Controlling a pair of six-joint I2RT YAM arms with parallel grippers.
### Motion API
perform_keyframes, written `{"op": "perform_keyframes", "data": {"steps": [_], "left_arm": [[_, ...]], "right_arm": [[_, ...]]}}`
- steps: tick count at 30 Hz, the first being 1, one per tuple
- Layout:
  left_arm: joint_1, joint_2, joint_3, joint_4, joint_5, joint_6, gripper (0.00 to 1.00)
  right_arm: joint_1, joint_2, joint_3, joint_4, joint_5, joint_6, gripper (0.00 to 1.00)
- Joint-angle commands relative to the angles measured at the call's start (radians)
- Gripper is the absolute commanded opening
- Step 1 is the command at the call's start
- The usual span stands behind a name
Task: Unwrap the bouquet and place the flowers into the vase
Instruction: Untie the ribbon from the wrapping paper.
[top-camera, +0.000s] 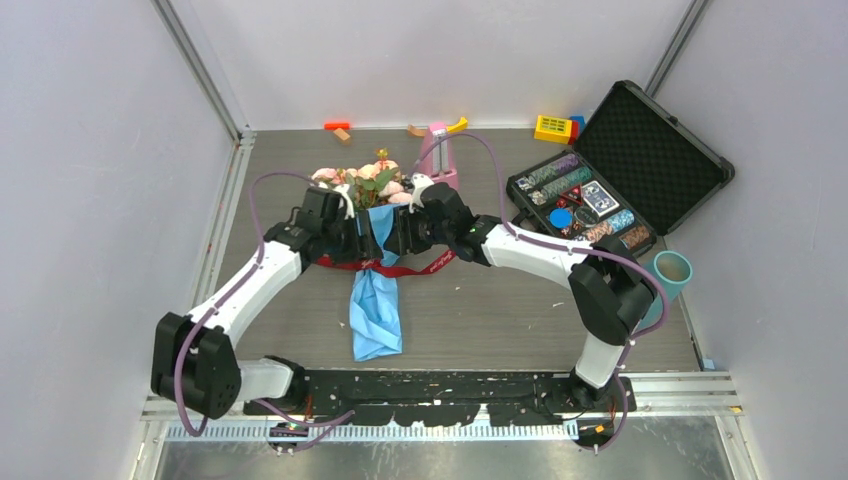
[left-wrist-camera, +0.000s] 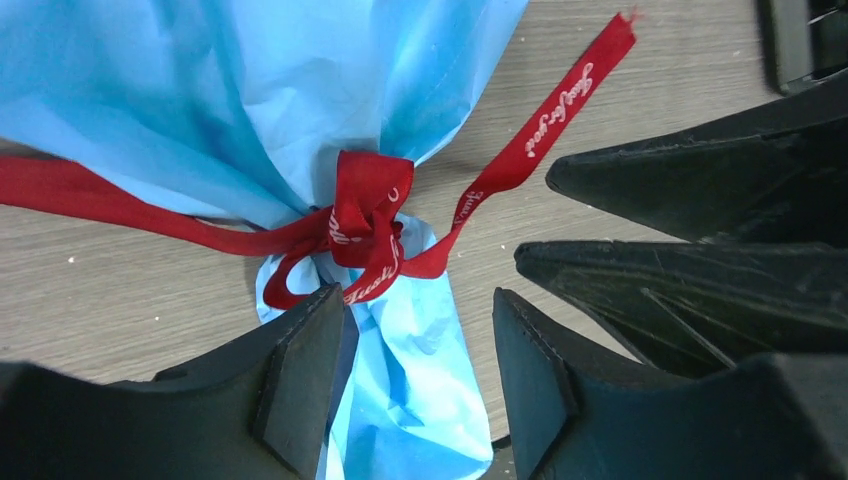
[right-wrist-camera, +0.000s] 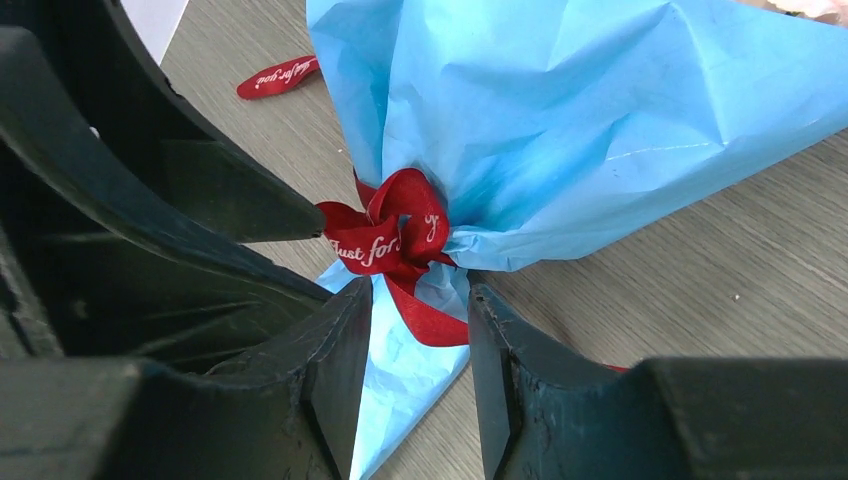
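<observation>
The bouquet lies mid-table, its pink and peach flowers pointing to the far side and its blue paper cone trailing toward me. A dark red ribbon is knotted round the cone's neck; the knot shows in the left wrist view and the right wrist view. My left gripper and right gripper stand open side by side over that neck, both held above the paper near the knot. In the top view the left gripper and right gripper nearly meet. The teal vase stands at the right edge.
A pink metronome-shaped object stands just behind the flowers. An open black case of poker chips fills the back right. A yellow block and small coloured pieces lie along the back wall.
</observation>
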Motion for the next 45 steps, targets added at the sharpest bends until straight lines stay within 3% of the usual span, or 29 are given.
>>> {"op": "perform_keyframes", "data": {"steps": [1, 13, 21, 40, 45], "left_arm": [[-0.049, 0.029, 0.065, -0.011, -0.124, 0.060, 0.59], [-0.077, 0.089, 0.079, 0.023, -0.137, 0.132, 0.59], [-0.077, 0.094, 0.058, 0.031, -0.148, 0.132, 0.37], [-0.116, 0.105, 0.067, -0.004, -0.303, 0.175, 0.42], [-0.117, 0.105, 0.061, 0.012, -0.282, 0.170, 0.33]], "right_arm": [[-0.003, 0.002, 0.027, 0.013, -0.014, -0.004, 0.46], [-0.003, 0.001, 0.006, 0.024, -0.013, 0.007, 0.46], [-0.003, 0.007, 0.007, 0.020, -0.017, 0.008, 0.46], [-0.003, 0.023, 0.013, 0.023, -0.029, 0.017, 0.46], [-0.003, 0.022, 0.013, 0.022, -0.029, 0.017, 0.46]]}}
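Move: The ribbon's knot lies some 6 cm below the left hand, about 1 cm ahead and level sideways. From that hand the ribbon's right tail runs about 9 cm to the right, level fore and aft and 7 cm down; the flowers sit roughly 17 cm ahead, 1 cm left and 4 cm down. From the right hand the knot is about 4 cm left, 1 cm back and 6 cm below. The left hand sinks about 2.5 cm and edges forward to the knot, rolling left-side-up some 20 degrees, fingers narrowing. ##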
